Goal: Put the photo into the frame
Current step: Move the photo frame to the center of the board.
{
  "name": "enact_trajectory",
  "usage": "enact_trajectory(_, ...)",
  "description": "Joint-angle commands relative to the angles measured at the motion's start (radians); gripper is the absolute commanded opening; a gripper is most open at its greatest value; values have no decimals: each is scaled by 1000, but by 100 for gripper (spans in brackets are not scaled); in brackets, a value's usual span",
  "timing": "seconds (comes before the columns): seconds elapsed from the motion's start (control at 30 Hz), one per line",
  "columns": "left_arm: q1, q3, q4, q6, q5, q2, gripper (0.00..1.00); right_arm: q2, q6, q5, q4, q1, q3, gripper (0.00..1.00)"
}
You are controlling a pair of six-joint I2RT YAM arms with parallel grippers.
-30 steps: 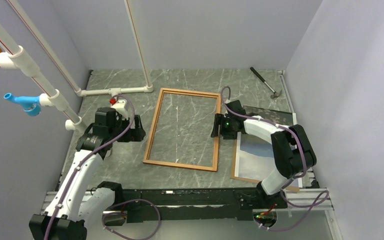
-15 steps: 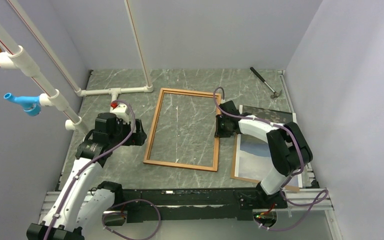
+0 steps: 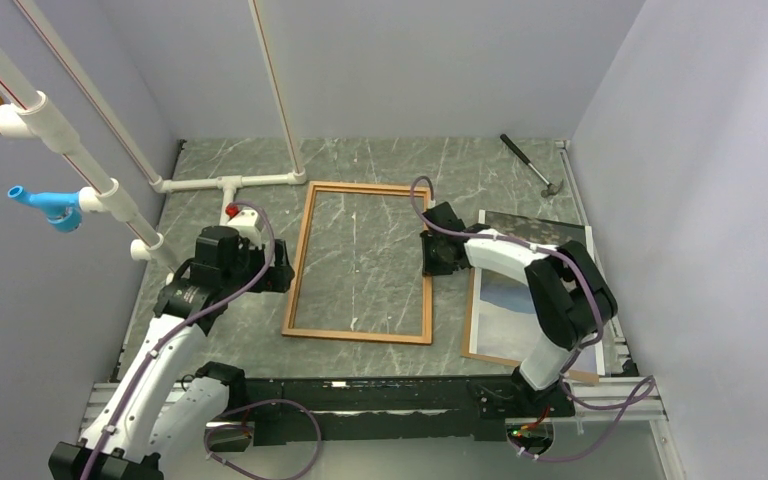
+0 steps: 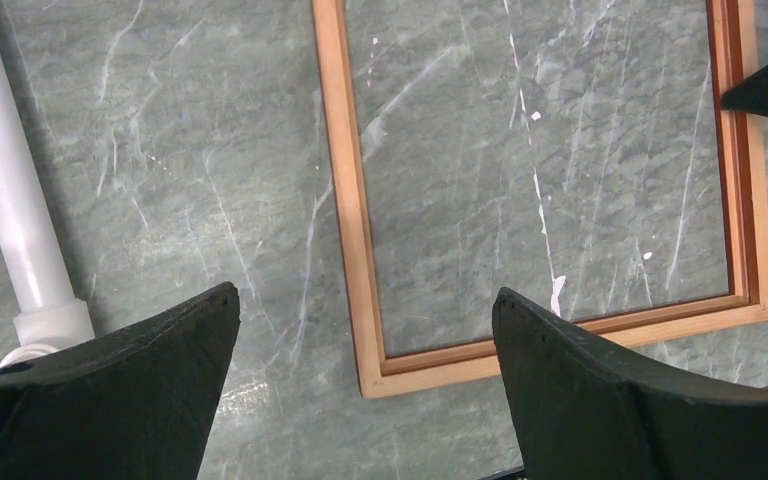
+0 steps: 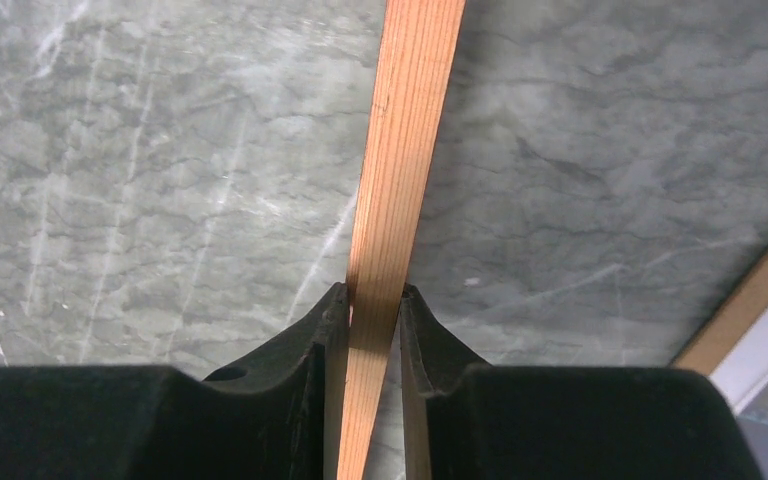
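Observation:
The frame (image 3: 357,335), a thin reddish-brown wooden rectangle, lies flat in the middle of the table. My right gripper (image 3: 432,256) is at its right rail, and the right wrist view shows the gripper (image 5: 373,300) shut on that rail (image 5: 405,150). Right of the frame lies the photo (image 3: 508,300), partly under the right arm. My left gripper (image 3: 278,268) hovers open by the left rail; in the left wrist view the gripper (image 4: 365,293) straddles the frame's (image 4: 345,200) near-left corner without touching it.
A brown backing panel (image 3: 520,362) sticks out beneath the photo. A hammer (image 3: 530,163) lies at the back right. White pipework (image 3: 225,183) runs along the back left, with a pipe (image 4: 0,180) left of my left gripper. Walls close in both sides.
My right gripper has closed on the frame's right rail and shifted left, and the frame has slid left with it. The left arm has edged slightly nearer.

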State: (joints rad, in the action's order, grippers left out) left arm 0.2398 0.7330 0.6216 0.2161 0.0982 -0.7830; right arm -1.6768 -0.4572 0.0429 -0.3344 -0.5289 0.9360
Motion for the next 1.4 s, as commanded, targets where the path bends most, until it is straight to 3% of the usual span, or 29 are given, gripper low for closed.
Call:
enact_trajectory(0.0, 21, 28, 7, 11, -53, -10, 99, -66, 18, -12, -78, -50, 58, 0)
enact_trajectory(0.27, 37, 31, 14, 13, -76, -15, 99, -118, -17, -25, -85, -99, 131, 0)
enact_trajectory(0.67, 82, 35, 30, 22, -95, -25, 99, -189, -275, -104, -43, -100, 177, 0)
enact_trajectory(1.23, 123, 38, 43, 29, -157, -30, 99, -200, -309, -96, -44, -100, 219, 0)
enact_trajectory(1.3, 127, 40, 44, 28, -161, -30, 99, -171, -293, -80, -38, -101, 203, 5)
enact_trajectory(1.37, 130, 40, 42, 27, -160, -30, 99, -125, -280, -54, -39, -101, 190, 25)
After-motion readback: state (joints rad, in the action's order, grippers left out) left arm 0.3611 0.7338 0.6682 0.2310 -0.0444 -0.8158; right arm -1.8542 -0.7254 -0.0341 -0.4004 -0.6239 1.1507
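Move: The right hand already pinches the frame's right rail near the middle of its length. The frame's centre lies about 16 cm to this hand's left and 1 cm ahead; the photo lies roughly 26 cm to its right and 5 cm back, and the white pipe tee some 52 cm left and 24 cm ahead. From the raised left hand, the frame's centre is about 7 cm ahead, 17 cm right and 15 cm below. Leftward, level with the board, the right hand draws the frame by its pinched right rail some 7.5 cm, away from the photo and towards the white pipe tee, slowing to a stop. Its wrist first yaws slightly counter-clockwise, then back clockwise while tilting some 10 degrees, grip kept. The empty left hand, fingers still wide open, sinks about 1.5 cm. ##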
